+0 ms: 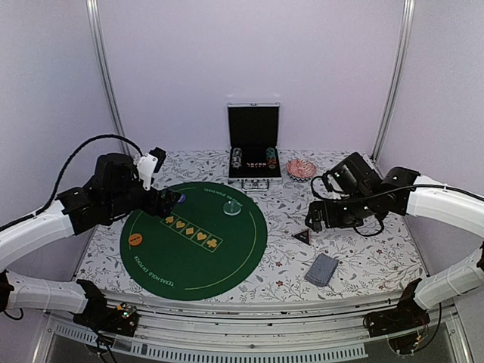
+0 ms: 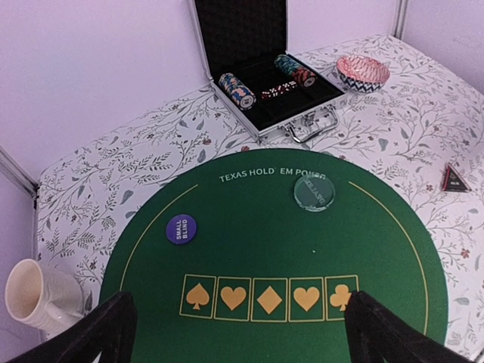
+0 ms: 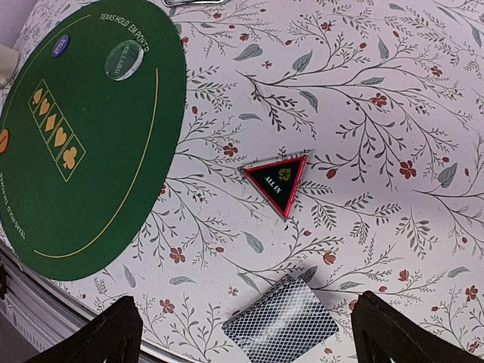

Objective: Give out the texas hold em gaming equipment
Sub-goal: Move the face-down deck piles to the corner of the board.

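A clear pale disc (image 2: 314, 191) and a dark blue "small blind" disc (image 2: 181, 229) lie on the far half of the green mat (image 1: 193, 257). An orange disc (image 1: 134, 240) sits at the mat's left edge. The black triangular "all in" marker (image 3: 277, 181) lies on the flowered tablecloth right of the mat, with a deck of grey-blue-backed cards (image 3: 281, 327) nearer the front edge. My left gripper (image 2: 238, 325) hangs open above the mat's row of suit boxes, holding nothing. My right gripper (image 3: 249, 329) is open over the deck, its fingers (image 3: 378, 325) wide on either side and nothing between them.
An open aluminium case (image 2: 265, 83) with stacked chips stands at the back centre. A patterned red bowl (image 2: 363, 72) is to its right. A white mug (image 2: 34, 296) sits off the mat's left side. The table's front edge runs just below the deck.
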{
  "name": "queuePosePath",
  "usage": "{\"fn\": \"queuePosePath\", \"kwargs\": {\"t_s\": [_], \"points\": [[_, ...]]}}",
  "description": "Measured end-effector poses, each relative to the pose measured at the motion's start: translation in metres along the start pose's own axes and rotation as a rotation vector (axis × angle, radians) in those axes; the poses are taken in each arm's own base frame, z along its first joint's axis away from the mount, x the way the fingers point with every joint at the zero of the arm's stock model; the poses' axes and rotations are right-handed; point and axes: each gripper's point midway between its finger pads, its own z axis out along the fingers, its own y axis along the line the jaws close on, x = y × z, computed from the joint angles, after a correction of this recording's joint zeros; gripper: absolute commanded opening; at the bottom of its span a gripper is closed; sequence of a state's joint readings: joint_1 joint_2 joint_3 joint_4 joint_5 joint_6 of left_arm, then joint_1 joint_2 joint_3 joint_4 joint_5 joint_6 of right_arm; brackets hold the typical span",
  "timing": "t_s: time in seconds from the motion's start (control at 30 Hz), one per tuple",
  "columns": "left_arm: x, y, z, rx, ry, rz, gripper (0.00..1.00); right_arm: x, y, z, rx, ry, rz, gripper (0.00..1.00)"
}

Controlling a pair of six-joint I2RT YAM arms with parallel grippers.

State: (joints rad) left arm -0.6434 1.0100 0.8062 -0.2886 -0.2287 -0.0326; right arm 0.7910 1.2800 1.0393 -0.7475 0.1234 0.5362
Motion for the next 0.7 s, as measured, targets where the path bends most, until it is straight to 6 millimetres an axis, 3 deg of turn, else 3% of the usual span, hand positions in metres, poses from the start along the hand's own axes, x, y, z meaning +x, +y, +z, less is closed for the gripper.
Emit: {"fn": "queuePosePath", "kwargs": {"t_s": [0.23,0.5,0.7], "points": [[0.025,-0.010,0.010,0.042,0.055,0.061,0.98,0.014,-0.010,0.006,0.029,0.044,0.059,0.99],[0.025,-0.021,0.007,0.112,0.026,0.057,0.98,0.088,-0.037,0.036,0.130,0.250,0.216,0.99],[0.030,-0.026,0.012,0.133,0.043,0.060,0.98,0.119,-0.020,0.047,0.098,0.305,0.290,0.99]]}}
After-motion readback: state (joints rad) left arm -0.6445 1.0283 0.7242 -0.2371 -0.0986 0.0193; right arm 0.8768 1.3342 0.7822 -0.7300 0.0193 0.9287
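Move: The face-down deck lies about 9 cm back from the right hand, level with it sideways and some 14 cm below. The all-in triangle is about 1 cm ahead and 5 cm to its left, the green board's middle some 32 cm left and level fore and aft, both likewise on the table. From the left hand the deck is roughly 36 cm right, 16 cm back and 21 cm down. Right hand drops about 10 cm and 7 back towards the face-down deck, fingers open; left hand sinks slightly. ##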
